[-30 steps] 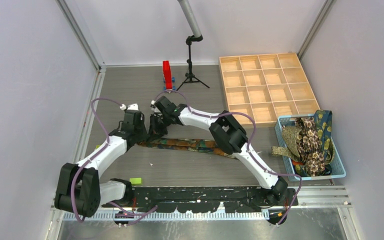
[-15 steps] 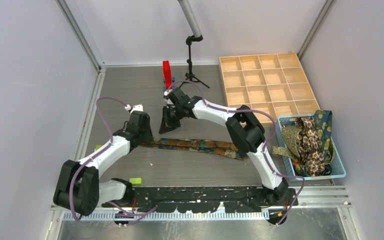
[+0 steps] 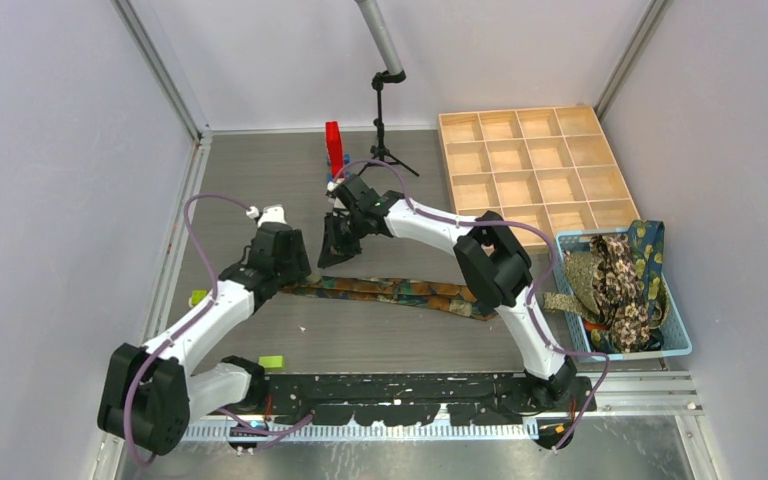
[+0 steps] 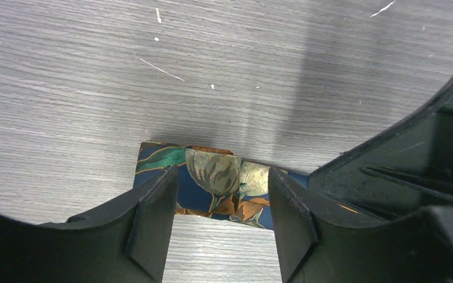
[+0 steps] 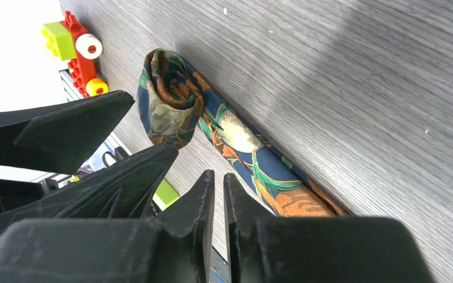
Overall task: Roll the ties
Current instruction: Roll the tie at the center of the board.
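Observation:
One of the ties [image 3: 390,291], navy with orange and teal leaves, lies flat across the table's middle. Its left end is curled into a small roll [image 5: 166,100]. My left gripper [image 3: 291,272] stands open over that end; in the left wrist view the roll [image 4: 215,184] shows between and just beyond the two fingertips [image 4: 221,203], untouched. My right gripper [image 3: 336,247] hangs a little behind the tie, its fingers [image 5: 219,197] almost together with only a thin slit and nothing in it. More ties [image 3: 615,285] are heaped in the light blue basket [image 3: 677,340] at the right.
A wooden tray of compartments [image 3: 535,170] sits at the back right. A red block stand [image 3: 334,150] and a small black tripod [image 3: 383,135] are at the back centre. Small green blocks [image 3: 271,361] lie near the left arm's base.
My left gripper has opened and let go of the tie's rolled end. The right gripper lifted off the tie and moved back toward the red stand.

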`<state>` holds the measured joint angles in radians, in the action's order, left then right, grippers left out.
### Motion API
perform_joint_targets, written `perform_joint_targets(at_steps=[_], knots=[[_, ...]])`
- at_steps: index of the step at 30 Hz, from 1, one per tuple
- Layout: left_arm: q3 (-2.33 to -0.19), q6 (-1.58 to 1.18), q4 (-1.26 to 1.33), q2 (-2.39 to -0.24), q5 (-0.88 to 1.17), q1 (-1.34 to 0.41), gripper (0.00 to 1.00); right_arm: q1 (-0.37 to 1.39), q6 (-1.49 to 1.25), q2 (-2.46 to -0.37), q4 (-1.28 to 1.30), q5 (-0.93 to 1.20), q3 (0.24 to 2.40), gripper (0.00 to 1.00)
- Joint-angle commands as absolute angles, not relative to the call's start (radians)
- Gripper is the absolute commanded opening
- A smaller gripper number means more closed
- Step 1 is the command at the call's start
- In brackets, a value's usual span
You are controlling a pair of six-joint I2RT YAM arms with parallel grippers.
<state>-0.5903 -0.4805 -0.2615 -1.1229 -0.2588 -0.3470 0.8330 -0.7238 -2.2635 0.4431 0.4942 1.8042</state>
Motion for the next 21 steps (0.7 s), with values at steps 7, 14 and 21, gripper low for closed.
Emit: perform_joint_targets(at_steps=[7,14,21], knots=[[-0.605,-0.514,-0.365,-0.957,-0.329,-0.351,0.77,0.875,-0.738,-2.226,0.468,0.459,1.912,0.45],[-0.603,-0.588,-0.512,-0.858,-0.404,-0.351,0.83,0.913,-0.789,-2.250,0.474,0.400,1.943,0.50],[-0.554,-0.608,-0.570,-0.710,-0.443,-0.350,0.84,0.945,-0.814,-2.304,0.477,0.368,1.996,0.47]])
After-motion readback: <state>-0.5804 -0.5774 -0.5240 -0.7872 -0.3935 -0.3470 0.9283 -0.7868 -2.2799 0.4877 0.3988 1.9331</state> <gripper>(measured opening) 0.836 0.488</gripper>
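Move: The coiled roll at the tie's left end is about 3 cm below the left hand, roughly 1 cm ahead and 1 cm left. From the right hand it is some 6 cm left, 2 cm back and 5 cm down. The flat tail's middle lies about 17 cm right of the left hand and 1 cm back; the toy car is 18 cm left and 4 cm back, the lime block 5 cm left and 13 cm back, all some 4 cm lower. Up first, then also back and to the left, the left hand draws clear of the roll by about 7 cm overall, its half-open fingers spreading nearly wide while it turns some 10 degrees counter-clockwise and its fingertips tilt up slightly. The right hand, touching nothing, swings about 4 cm left towards the place above the roll, rising 3 cm and easing back, and parts its nearly shut fingers to half open. ##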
